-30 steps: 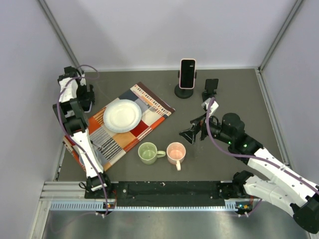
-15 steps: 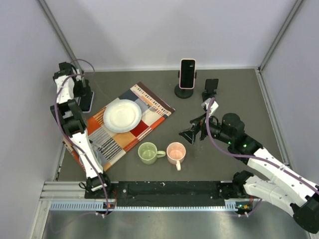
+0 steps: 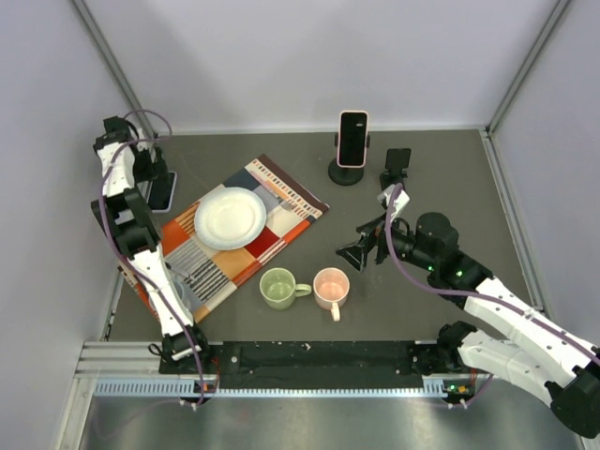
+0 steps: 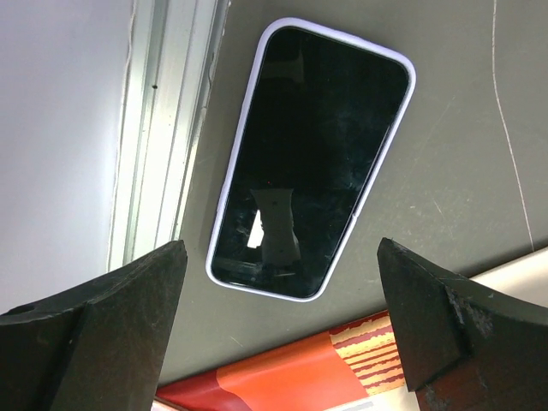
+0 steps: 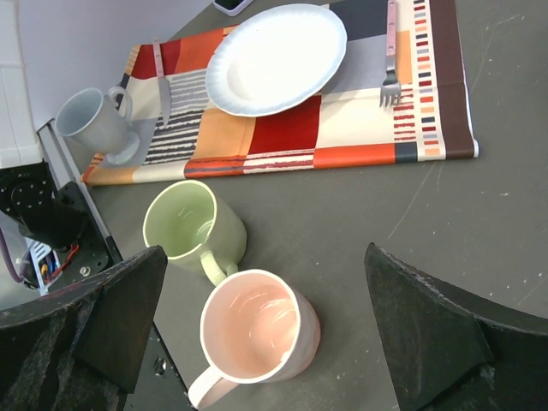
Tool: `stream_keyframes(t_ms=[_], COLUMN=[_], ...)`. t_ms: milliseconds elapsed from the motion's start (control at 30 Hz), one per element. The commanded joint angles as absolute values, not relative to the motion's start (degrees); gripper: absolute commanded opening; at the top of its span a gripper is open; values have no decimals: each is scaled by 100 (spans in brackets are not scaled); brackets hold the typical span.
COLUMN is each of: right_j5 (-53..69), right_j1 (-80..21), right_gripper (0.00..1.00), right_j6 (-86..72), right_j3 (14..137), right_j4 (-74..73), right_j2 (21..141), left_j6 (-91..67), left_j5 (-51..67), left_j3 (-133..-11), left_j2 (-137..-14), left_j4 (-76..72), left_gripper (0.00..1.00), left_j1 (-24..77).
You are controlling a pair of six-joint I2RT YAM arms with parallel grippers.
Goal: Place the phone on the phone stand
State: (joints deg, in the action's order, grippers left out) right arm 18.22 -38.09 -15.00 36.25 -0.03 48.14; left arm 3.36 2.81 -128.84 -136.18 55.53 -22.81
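Note:
A phone (image 4: 312,158) with a dark screen and a pale lavender case lies flat on the grey table, next to the left wall rail. My left gripper (image 4: 278,342) hangs above its near end, open, with nothing between the fingers. From above, that phone (image 3: 162,191) sits just left of the placemat, with the left gripper (image 3: 148,174) beside it. An empty black phone stand (image 3: 397,163) stands at the back right. A second phone (image 3: 352,137), in a pink case, rests upright on another stand (image 3: 345,174). My right gripper (image 3: 361,251) is open and empty, hovering near the mugs.
A striped placemat (image 3: 281,202) carries a white plate (image 3: 230,217), a fork (image 5: 390,86) and a knife (image 5: 161,77). A green mug (image 3: 278,288) and a pink mug (image 3: 331,287) stand in front of it. A grey mug (image 5: 98,124) sits by the mat's corner.
My left wrist has swung left and back toward the wall, uncovering more of the flat phone in the top view. The right arm has held still.

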Motion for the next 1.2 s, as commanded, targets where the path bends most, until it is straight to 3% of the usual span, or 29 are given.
stream_keyframes(t_ms=[0,400,633,800,1033,1133,1167], right_j5=[1925,1977,2013,2013,2039,2039,2030], right_j1=[-3841,-3823,-3823,-3815,-3823,-3823,-3823], right_gripper=[99,99,99,99,99,99,99], right_j6=[-1441,-1468,-1468,-1468,-1485,-1494,-1494], right_j3=[3621,3621,3612,3604,3595,3595,3595], right_j4=[308,343,352,352,369,369,369], right_j2=[4843,4878,4852,4843,4843,4843,4843], left_j6=[360,396,387,404,378,246,211], left_j5=[658,1081,1028,1037,247,-139,-315], left_j3=[-12920,-12666,-12191,-12138,-12155,-12304,-12392], left_j2=[-13798,-13904,-13615,-13641,-13623,-13719,-13755], left_j4=[5502,5520,5230,5282,5274,5361,5440], left_gripper=[98,98,91,94,97,94,88], left_j1=[-2487,-2496,-2496,-2461,-2066,-2004,-1995])
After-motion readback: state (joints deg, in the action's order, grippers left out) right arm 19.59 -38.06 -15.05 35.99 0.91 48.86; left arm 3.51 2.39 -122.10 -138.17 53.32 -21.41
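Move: The phone lying by the left rail is under my open left fingers: its middle is about 3 cm ahead, 1 cm right and some 6 cm down. The plate stands about 6 cm back and 20 cm right of my left hand, on the placemat, whose middle is roughly 14 cm back and 18 cm right. From my right hand that phone lies some 30 cm ahead, 55 cm left and 20 cm lower. I lower my left hand about 5 cm over the near end of the phone, easing back 1 to 2 cm, so my wide-open fingers come down beside its two long edges. I lean the hand's left side down some 8 degrees on the way, then mostly level it again while shifting about 2 cm right near the bottom. I don't close on it. ##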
